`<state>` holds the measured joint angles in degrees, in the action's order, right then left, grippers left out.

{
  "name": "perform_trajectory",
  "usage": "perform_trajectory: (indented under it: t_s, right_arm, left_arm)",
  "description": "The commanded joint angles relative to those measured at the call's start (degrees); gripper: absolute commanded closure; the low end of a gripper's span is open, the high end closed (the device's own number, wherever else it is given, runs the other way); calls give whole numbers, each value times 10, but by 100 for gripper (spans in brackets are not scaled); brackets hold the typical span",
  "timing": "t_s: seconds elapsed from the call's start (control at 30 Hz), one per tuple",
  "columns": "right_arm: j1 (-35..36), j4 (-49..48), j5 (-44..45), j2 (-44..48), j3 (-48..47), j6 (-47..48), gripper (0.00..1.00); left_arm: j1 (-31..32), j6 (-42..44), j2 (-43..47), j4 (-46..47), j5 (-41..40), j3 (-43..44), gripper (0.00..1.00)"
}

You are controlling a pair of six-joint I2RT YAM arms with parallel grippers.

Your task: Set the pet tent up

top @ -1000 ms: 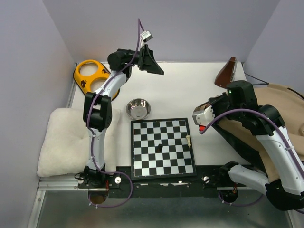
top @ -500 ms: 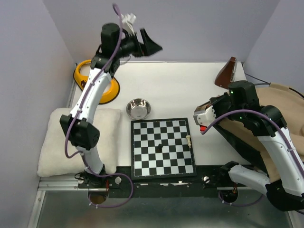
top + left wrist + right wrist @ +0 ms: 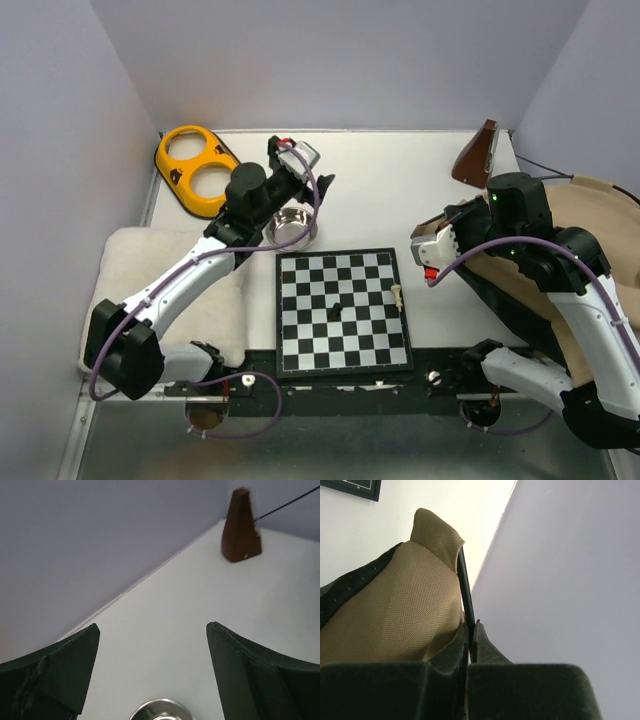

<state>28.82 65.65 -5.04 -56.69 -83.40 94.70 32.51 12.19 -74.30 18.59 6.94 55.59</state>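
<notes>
The pet tent (image 3: 600,205) lies collapsed at the table's right edge, tan fabric over black lining (image 3: 510,300). In the right wrist view its tan fabric (image 3: 405,600) fills the left, with a thin black pole (image 3: 465,580) running up along its edge. My right gripper (image 3: 471,630) is shut on that pole. My left gripper (image 3: 312,190) hovers over the steel bowl (image 3: 290,228) at the back left, far from the tent. Its fingers (image 3: 260,675) stand wide open with nothing between them, and the bowl's rim (image 3: 160,710) shows just below.
A chessboard (image 3: 343,310) with a few pieces lies at the front centre. A fluffy white cushion (image 3: 150,300) sits at the left, a yellow two-ring holder (image 3: 195,170) at the back left, and a brown wedge-shaped object (image 3: 478,152) at the back right.
The left arm has turned its gripper about a quarter turn, high over the steel bowl, still open. The right arm and the tent have hardly moved.
</notes>
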Motion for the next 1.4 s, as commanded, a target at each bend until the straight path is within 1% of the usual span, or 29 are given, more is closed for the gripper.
perform_trajectory:
  t_s: [0.0,0.03,0.07,0.1,0.13,0.2,0.23,0.27,0.33,0.4,0.6,0.67,0.77,0.87,0.9,1.07,1.27,1.37]
  right_arm:
    - [-3,31,11,5,0,-28,99]
    - [-3,28,9,7,2,-28,99]
    - [-3,26,7,9,4,-26,99]
    - [-3,23,7,11,6,-24,99]
    - [-3,23,8,11,6,-22,99]
    - [-3,26,5,11,-2,-24,99]
    - [-3,28,5,11,-4,-24,99]
    - [-3,30,4,11,-5,-25,99]
    - [-3,33,4,11,-4,-27,99]
    - [-3,33,5,13,-3,-27,100]
    - [-3,37,3,14,0,-28,99]
    - [-3,36,2,15,1,-28,99]
    - [-3,36,1,13,1,-29,99]
    - [-3,33,1,15,0,-30,99]
    - [-3,34,1,15,0,-30,99]
    - [-3,37,2,17,-1,-32,99]
    - [-3,42,0,19,-1,-33,99]
    - [-3,45,0,18,-1,-32,99]
  left_arm:
    - [4,-235,38,64,253,1,1]
    - [13,-300,36,186,292,-48,1]
    - [26,-347,29,262,302,-78,3]
    - [46,-359,11,288,315,-77,7]
    - [61,-369,-7,293,326,-65,13]
    - [83,-400,-44,339,330,-59,21]
    - [90,-402,-63,366,336,-59,23]
    - [102,-394,-79,389,339,-58,24]
    - [122,-372,-105,406,344,-44,25]
    - [134,-376,-128,438,350,-36,26]
    - [157,-375,-172,480,341,-19,27]
    - [164,-374,-182,493,340,-13,28]
    - [175,-375,-200,502,332,-5,35]
    - [181,-371,-214,509,321,-5,39]
    - [181,-371,-218,511,320,-4,41]
    - [183,-371,-232,512,319,0,46]
    - [185,-370,-240,513,303,9,58]
    - [186,-375,-246,510,306,20,70]
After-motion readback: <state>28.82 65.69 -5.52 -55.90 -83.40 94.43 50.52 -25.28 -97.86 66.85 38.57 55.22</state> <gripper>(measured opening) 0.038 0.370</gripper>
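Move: The left hand, wide open, is bound for the tent corner at the end of the fabric sleeve, about 16 cm back and 21 cm to its right, roughly level with it. Below its way, some 29 cm down, are the metal bowl, about 4 cm back and 5 cm left, and the chessboard's middle, about 23 cm back and 7 cm right. From the right hand, which grips the pole, the corner lies about 3 cm back, 5 cm left and 5 cm lower. Left hand swings about 19 cm right and 16 back, turning clockwise, fingers closing partway at the tent corner. ##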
